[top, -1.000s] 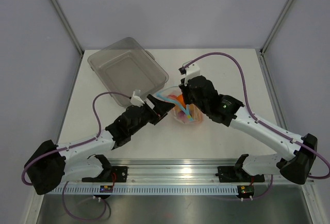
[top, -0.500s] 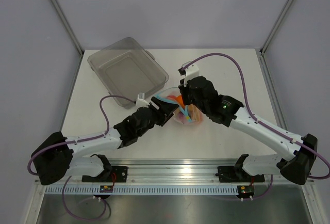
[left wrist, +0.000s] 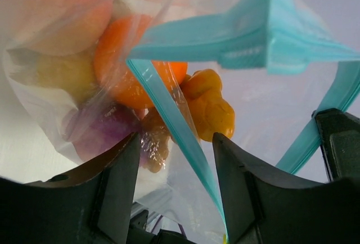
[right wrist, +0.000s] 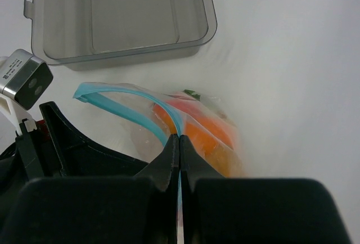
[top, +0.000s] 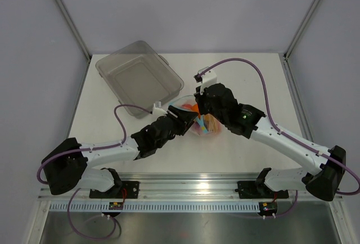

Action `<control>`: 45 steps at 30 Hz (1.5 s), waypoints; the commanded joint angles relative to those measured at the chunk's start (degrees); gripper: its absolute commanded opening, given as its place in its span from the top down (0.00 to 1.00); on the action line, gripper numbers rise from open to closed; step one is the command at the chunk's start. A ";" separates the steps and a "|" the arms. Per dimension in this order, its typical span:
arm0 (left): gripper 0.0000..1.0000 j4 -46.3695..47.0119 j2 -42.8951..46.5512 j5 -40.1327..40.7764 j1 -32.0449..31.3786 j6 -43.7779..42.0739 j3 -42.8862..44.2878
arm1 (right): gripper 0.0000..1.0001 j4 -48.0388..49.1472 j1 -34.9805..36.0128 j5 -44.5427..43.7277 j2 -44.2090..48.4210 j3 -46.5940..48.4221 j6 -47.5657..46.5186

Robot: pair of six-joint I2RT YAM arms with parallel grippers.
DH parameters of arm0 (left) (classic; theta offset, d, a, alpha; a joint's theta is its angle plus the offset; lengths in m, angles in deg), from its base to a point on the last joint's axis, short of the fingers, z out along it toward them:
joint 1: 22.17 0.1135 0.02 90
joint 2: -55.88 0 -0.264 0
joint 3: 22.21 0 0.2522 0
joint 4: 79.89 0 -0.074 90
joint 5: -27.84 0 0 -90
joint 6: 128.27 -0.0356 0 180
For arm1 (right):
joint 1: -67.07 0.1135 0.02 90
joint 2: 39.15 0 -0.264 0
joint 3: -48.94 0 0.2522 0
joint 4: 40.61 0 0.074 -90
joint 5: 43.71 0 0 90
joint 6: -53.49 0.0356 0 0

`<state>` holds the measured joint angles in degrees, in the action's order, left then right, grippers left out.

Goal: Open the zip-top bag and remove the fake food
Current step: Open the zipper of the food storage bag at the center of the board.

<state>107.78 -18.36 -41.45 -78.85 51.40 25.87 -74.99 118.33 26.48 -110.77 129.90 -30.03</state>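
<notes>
The zip-top bag (top: 205,126) lies mid-table with its mouth held apart. My right gripper (right wrist: 180,141) is shut on the far light-blue zip strip (right wrist: 169,112), lifting that lip. My left gripper (left wrist: 175,165) is open at the bag's mouth. The near zip strip (left wrist: 169,126) runs between its fingers (left wrist: 115,185) without touching either one. Inside the bag sits the fake food: an orange piece (left wrist: 129,78), a yellow one (left wrist: 212,108) and a purple one (left wrist: 98,134). In the top view the left gripper (top: 184,119) and right gripper (top: 199,113) meet over the bag.
A rigid clear tub (top: 138,78) stands at the back left, close behind the bag; it also shows in the right wrist view as the tub (right wrist: 121,16). The left wrist's camera housing (right wrist: 25,81) sits just left of the bag's mouth. Purple cables arch over both arms.
My left arm has reached further right into the bag's mouth and its jaws have narrowed around the near zip strip. The right gripper has kept its hold and place.
</notes>
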 commanded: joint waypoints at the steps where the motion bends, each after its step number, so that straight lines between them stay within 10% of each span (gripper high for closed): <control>1: 0.44 3.88 -0.91 4.69 -0.18 1.21 1.71 | 1.00 3.48 -0.29 0.83 1.83 -0.14 0.55; 15: 0.84 3.62 -1.62 5.57 -0.27 1.92 2.32 | 1.00 4.01 -0.29 0.83 2.44 -0.58 0.03; 23: 1.00 -11.22 3.74 6.01 -0.53 1.04 4.52 | 1.00 4.89 -0.29 -0.58 1.92 -1.11 -1.21; 45: 1.00 -64.47 0.59 15.15 -6.33 12.28 22.09 | 1.00 5.86 -0.29 -1.54 -0.37 -1.11 -2.88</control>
<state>52.96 -15.43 -30.98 -84.17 61.22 43.64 -71.73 118.33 26.21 -110.92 128.05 -32.17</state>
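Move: The near zipper strip of the bag's already part-open mouth runs between the left hand's open fingers, about 1 cm ahead. The right hand keeps the opposite strip pinched some 8 cm above the left hand, 2 cm farther out and 2 cm to the right; from there the near strip lies about 8 cm below, 1 cm back and 2 cm left. The orange is roughly 6 cm ahead of the left hand, directly in line, 8 cm down. The left fingers shut fully on the near zipper strip after edging about 1 cm forward, then draw it left and back, away from the right hand, sinking a little, some 7 to 8 cm from the forward point. Through the pull the wrist rolls left side up and tips down, about 30 degrees in all. The right hand stays almost still, keeping its pinch on the opposite strip. ##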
